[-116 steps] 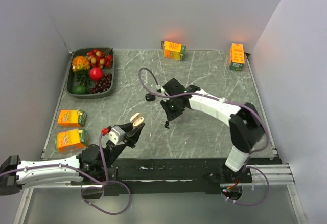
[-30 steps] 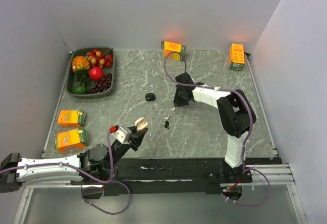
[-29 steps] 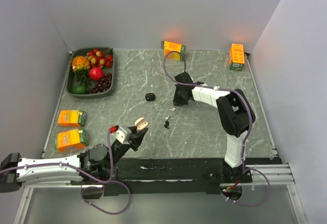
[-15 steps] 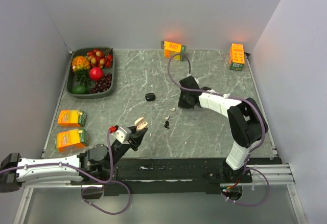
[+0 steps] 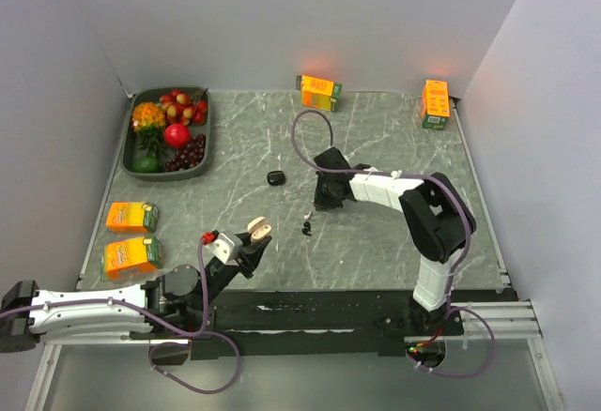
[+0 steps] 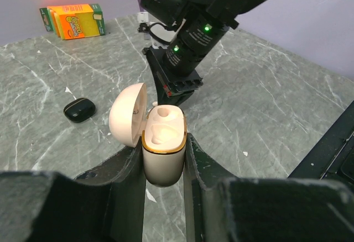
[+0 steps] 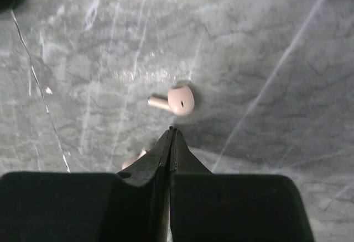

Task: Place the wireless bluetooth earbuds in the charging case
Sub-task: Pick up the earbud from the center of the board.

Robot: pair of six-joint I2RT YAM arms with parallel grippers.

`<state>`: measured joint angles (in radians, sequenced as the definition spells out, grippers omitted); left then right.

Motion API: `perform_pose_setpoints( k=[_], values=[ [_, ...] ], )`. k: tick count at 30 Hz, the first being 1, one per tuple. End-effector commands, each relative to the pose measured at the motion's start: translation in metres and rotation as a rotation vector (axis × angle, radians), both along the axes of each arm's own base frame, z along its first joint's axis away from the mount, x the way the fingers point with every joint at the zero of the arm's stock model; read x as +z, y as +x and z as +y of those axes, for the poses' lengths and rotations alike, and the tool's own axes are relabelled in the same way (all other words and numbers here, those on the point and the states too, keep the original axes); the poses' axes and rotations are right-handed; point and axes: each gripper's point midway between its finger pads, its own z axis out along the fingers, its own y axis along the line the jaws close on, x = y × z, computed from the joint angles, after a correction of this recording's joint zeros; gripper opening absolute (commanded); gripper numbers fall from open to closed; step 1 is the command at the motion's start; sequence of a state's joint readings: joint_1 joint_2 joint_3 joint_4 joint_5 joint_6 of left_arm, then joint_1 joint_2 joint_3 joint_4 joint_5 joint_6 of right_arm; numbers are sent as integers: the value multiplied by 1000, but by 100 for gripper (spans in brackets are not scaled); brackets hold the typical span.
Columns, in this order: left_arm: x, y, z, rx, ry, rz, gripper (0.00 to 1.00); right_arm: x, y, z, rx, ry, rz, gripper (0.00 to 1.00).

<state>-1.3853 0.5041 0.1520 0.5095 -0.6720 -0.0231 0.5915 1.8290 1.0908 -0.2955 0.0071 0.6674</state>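
Observation:
My left gripper point(image 6: 164, 162) is shut on the charging case point(image 6: 164, 148), a whitish case with a gold rim. It is held upright with its lid point(image 6: 128, 115) flipped open, and sits near the front of the table point(image 5: 252, 233). A whitish earbud point(image 7: 176, 100) lies on the marble just ahead of my right gripper point(image 7: 172, 129). That gripper is shut with nothing between its tips. A second whitish earbud point(image 7: 134, 158) peeks out beside its left finger. A black earbud point(image 5: 305, 230) lies in front of the right gripper point(image 5: 321, 201).
A small black closed case point(image 5: 274, 177) lies left of the right gripper. A fruit tray point(image 5: 203, 139) stands at the back left. Two orange juice cartons point(image 5: 131, 237) sit at the left edge, with one each at the back middle point(image 5: 319, 92) and back right point(image 5: 435, 103).
The right gripper's jaws have closed fully on nothing. Its wrist swung slightly right, then back left over the whitish earbuds. The left arm and the case have moved down a little.

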Motion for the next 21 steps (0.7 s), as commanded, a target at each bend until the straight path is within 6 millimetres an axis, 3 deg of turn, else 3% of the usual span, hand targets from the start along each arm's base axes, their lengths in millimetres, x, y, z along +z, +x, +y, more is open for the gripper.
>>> perform_pose_setpoints(
  k=[1, 10, 13, 15, 16, 17, 20, 21],
  values=[
    [24, 0, -1, 8, -66, -4, 1, -21, 15, -16, -22, -95, 14, 0],
    [22, 1, 0, 15, -59, -6, 1, -21, 45, -42, 94, -343, -69, 0],
    [20, 0, -1, 9, -52, -5, 1, -13, 55, -44, 140, -382, -126, 6],
    [21, 0, -3, 6, -49, -5, 1, -8, 54, -44, 163, -382, -147, 13],
    [20, 0, -3, 4, -46, -5, 1, 8, 56, -40, 156, -355, -188, 19],
    [21, -1, -4, 0, -45, -6, 1, 15, 54, -39, 149, -340, -203, 34],
    [23, -1, -3, -2, -57, -9, 1, 34, 41, -38, 100, -263, -203, 58],
    [23, -1, -3, -3, -67, -10, 1, 35, 37, -38, 54, -235, -184, 61]
  ],
)
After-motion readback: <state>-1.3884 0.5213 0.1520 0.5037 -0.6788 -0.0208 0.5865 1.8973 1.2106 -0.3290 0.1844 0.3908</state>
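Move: The nearer-to-hand pink-white earbud lies about 2 cm straight ahead of my closed right fingertips and a centimetre below my hand point. The second earbud is 2 cm back and 3 cm left of that hand. The dark pieces sit some 6 cm back and 3 cm left of it, and the black case about 9 cm ahead and 12 cm left. From my raised left hand, the first earbud is roughly 18 cm ahead, 14 cm right and 19 cm below. I sweep my right hand, fingers shut, low and level forward some 4.5 cm against the earbud, pushing it along the board. On the way I veer about 2.5 cm right and tilt the wrist 15 to 20 degrees, so the fingers point farther forward and less left. Late on I open them about halfway and start easing back slightly. ##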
